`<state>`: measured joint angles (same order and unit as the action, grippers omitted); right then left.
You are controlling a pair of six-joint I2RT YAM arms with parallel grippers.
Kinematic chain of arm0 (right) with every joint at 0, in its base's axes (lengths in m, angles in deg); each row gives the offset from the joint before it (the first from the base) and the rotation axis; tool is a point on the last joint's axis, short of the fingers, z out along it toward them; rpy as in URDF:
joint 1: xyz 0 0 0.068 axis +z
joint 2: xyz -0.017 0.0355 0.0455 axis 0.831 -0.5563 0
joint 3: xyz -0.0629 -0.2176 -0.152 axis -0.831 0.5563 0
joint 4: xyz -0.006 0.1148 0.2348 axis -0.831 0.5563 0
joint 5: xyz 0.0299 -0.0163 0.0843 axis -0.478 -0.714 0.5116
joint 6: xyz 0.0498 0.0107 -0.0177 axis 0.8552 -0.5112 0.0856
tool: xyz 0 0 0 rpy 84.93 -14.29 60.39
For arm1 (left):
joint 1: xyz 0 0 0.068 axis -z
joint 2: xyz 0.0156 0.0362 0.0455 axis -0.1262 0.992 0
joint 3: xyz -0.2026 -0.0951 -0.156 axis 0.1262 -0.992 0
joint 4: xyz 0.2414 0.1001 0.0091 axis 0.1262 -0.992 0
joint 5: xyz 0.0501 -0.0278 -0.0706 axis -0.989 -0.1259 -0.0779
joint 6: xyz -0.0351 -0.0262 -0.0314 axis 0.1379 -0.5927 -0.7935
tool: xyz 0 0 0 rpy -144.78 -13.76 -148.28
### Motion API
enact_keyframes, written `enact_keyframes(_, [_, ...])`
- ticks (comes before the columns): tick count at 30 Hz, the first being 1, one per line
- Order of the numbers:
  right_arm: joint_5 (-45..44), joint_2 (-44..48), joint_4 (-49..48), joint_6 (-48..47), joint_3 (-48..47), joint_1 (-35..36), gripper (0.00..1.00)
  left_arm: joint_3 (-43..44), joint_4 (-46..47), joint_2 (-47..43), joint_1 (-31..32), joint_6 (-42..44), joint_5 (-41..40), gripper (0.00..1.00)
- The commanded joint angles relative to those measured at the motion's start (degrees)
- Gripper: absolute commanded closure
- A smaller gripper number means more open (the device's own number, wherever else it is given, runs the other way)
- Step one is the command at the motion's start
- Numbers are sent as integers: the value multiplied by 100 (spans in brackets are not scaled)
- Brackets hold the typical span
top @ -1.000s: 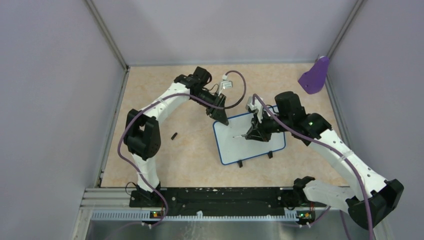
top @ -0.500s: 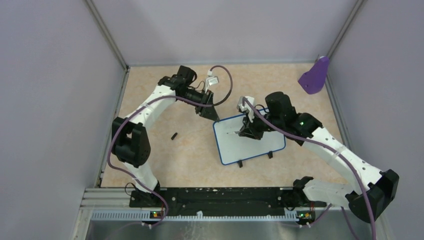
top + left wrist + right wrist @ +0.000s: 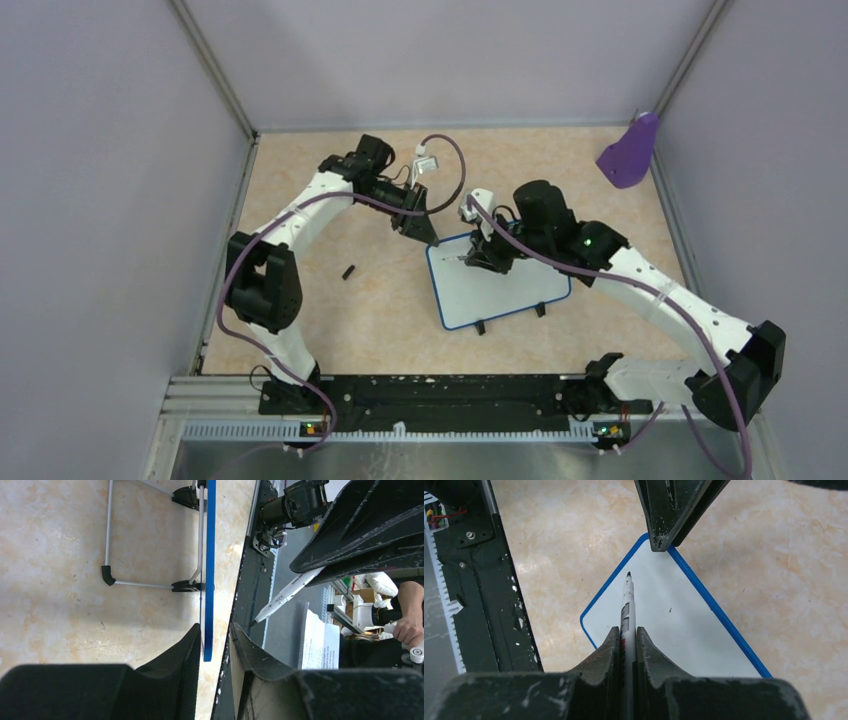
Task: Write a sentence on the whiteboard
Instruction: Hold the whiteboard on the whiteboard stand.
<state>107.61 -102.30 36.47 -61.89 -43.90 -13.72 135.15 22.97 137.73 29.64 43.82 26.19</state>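
Observation:
The whiteboard (image 3: 505,285) stands propped up mid-table, white with a blue rim (image 3: 210,555); its surface (image 3: 669,625) is blank, so no sentence shows. My left gripper (image 3: 428,238) is at the board's far left corner. In the left wrist view this gripper (image 3: 215,627) straddles the rim, open, with a gap on one side. My right gripper (image 3: 478,258) hovers over the same corner. In the right wrist view it (image 3: 626,629) is shut on a white marker (image 3: 627,600), black tip pointing at the board just under the left fingers (image 3: 659,535).
A purple scoop-shaped object (image 3: 630,150) leans in the far right corner. A small black cap (image 3: 349,271) lies on the table left of the board. The board's wire stand (image 3: 110,530) shows beneath it. Grey walls enclose three sides; a black rail (image 3: 430,395) runs along the near edge.
My right gripper has carried the marker left and farther back, toward the board's far left corner. The left gripper shifted slightly left and back, then held still.

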Motion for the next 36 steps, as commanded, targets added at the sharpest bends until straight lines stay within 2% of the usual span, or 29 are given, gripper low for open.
enact_keyframes(1, [-172,-90,-329,47,-335,157,100,-78,177,5,11,22,117,70])
enact_keyframes(13, [-459,-369,-397,-8,-533,437,100,-4,153,132,14,0,134,99])
enact_keyframes(22, [-816,-465,-478,-13,-494,528,100,0,148,149,18,-3,142,100])
enact_keyframes(36, [-733,-583,-571,21,-544,525,100,-1,144,158,19,5,150,100])
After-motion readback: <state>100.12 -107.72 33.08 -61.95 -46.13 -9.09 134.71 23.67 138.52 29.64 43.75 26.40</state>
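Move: The whiteboard's upper left corner sits between the left hand's open fingers, about 1 cm to their right and 1 cm down; the board's middle lies some 15 cm right, 6 cm back and 9 cm below. The marker tip is about 3 cm right and 3 cm back of that hand, roughly level. From the right hand, holding the marker, this corner lies about 7 cm left, 3 cm ahead, 4 cm below. Sinking barely half a centimetre and otherwise staying put, the left hand shuts its fingers from about a third open onto the whiteboard's upper left corner and pinches it. The right hand, still gripping the marker, goes left about 2.5 cm towards that corner, then forward and slightly down, tilting a few degrees; marker contact can't be seen. ##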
